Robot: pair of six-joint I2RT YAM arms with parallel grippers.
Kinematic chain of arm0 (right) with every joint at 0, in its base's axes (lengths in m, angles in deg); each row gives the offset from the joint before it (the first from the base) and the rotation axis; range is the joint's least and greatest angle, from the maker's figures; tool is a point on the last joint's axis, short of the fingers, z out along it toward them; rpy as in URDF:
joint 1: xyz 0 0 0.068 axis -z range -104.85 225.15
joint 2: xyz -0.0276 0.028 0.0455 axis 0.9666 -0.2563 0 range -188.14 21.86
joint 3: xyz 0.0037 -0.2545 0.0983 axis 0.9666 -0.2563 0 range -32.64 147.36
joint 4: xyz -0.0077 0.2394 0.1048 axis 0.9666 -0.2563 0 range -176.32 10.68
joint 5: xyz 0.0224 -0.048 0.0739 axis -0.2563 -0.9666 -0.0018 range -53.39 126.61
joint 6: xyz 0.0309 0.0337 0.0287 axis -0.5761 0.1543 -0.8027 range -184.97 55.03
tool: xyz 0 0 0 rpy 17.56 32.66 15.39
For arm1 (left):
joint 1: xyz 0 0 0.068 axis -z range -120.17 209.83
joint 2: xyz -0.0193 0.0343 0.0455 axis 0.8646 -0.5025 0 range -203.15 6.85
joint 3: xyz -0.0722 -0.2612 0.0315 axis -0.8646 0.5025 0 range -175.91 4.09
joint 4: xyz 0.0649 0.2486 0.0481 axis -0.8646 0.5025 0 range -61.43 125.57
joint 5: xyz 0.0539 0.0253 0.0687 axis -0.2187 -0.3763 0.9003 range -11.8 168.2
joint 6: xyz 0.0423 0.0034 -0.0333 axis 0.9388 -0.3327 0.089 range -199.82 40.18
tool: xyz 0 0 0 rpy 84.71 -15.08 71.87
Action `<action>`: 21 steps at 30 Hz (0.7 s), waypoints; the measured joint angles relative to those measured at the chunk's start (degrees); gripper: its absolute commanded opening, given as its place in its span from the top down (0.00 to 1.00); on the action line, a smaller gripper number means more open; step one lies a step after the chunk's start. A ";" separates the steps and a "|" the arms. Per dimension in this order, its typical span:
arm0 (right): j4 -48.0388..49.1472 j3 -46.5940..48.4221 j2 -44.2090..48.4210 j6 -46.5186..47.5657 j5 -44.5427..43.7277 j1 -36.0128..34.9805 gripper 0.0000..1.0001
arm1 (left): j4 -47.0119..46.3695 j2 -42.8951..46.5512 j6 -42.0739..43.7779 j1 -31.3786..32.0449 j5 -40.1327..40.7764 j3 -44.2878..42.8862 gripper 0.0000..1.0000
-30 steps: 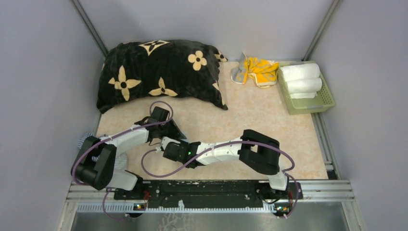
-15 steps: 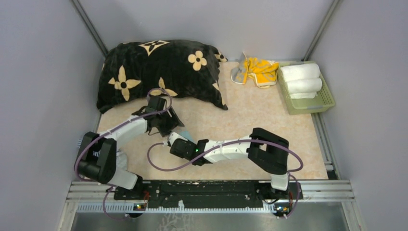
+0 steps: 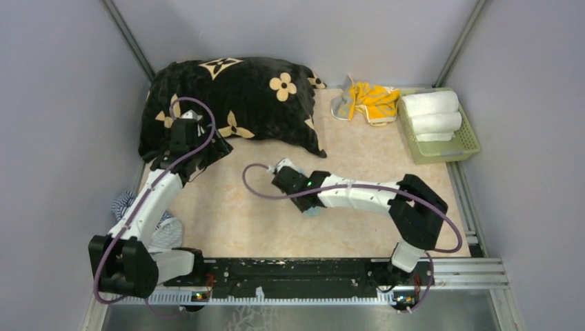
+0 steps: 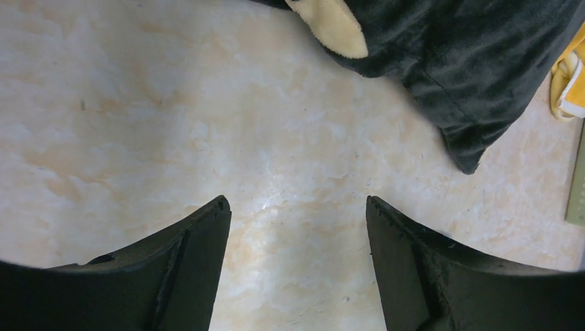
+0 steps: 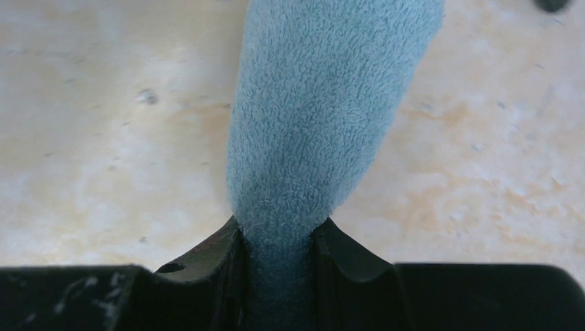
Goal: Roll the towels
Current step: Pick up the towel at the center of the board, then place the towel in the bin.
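A light blue towel point(image 5: 331, 103) hangs as a thick bunched roll from my right gripper point(image 5: 276, 227), which is shut on it a little above the table. In the top view only a small blue bit point(image 3: 312, 211) shows under the right gripper point(image 3: 308, 201), near the table's middle. A crumpled grey-and-yellow towel point(image 3: 365, 102) lies at the back, beside the basket; its yellow edge point(image 4: 569, 76) shows in the left wrist view. My left gripper point(image 4: 296, 203) is open over bare table with nothing between its fingers point(image 4: 207, 234). From above it sits at the cushion's front edge point(image 3: 210, 146).
A big black cushion with cream flowers point(image 3: 227, 103) fills the back left; its corner point(image 4: 469, 62) shows in the left wrist view. A green basket point(image 3: 469, 141) at the back right holds white rolled towels point(image 3: 431, 103). A striped cloth point(image 3: 127, 203) lies by the left arm.
The left arm swung away to the back left, up to the cushion, with its jaws widening. The right gripper carried the blue towel to the right, toward the table's middle.
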 measured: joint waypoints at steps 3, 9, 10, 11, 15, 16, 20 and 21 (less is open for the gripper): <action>-3.45 0.57 3.19 -2.23 -0.37 6.16 1.00 | -0.11 4.74 3.93 -0.02 1.92 2.05 0.20; -9.94 5.92 5.88 -8.35 -3.28 20.87 1.00 | -0.28 11.91 9.40 -0.02 4.37 7.85 0.20; -11.08 7.15 6.14 -9.62 -4.09 24.00 1.00 | -0.28 12.61 10.21 -0.02 4.68 8.74 0.20; -11.89 8.09 6.38 -10.60 -4.66 26.45 1.00 | -0.26 13.03 10.80 -0.02 4.83 9.33 0.20; -15.45 12.35 6.73 -15.04 -7.30 37.31 1.00 | -0.59 13.90 12.90 -0.02 5.03 11.10 0.20; -16.41 13.35 6.71 -16.06 -8.13 39.52 1.00 | -0.70 13.99 13.18 -0.04 5.03 11.37 0.20; -21.29 17.84 6.25 -21.31 -14.25 46.95 1.00 | -1.77 14.03 14.19 -0.02 4.61 12.35 0.20; -22.56 19.32 5.68 -22.73 -16.04 48.54 1.00 | -2.01 13.99 14.27 -0.02 4.42 12.57 0.20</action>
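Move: The right hand already holds the rolled blue towel; the green basket of white towels lies about 20 cm ahead and 38 cm to its right, a couple of centimetres lower. The yellow towel is some 26 cm ahead and 20 cm right, 4 cm lower; the black pillow's middle is 26 cm ahead and 20 cm left, roughly level. From the left hand, the basket is about 66 cm right, 5 cm ahead and 12 cm below. Right hand sweeps the held towel 30 cm right, forward and up towards the basket, turning clockwise; left retreats. ##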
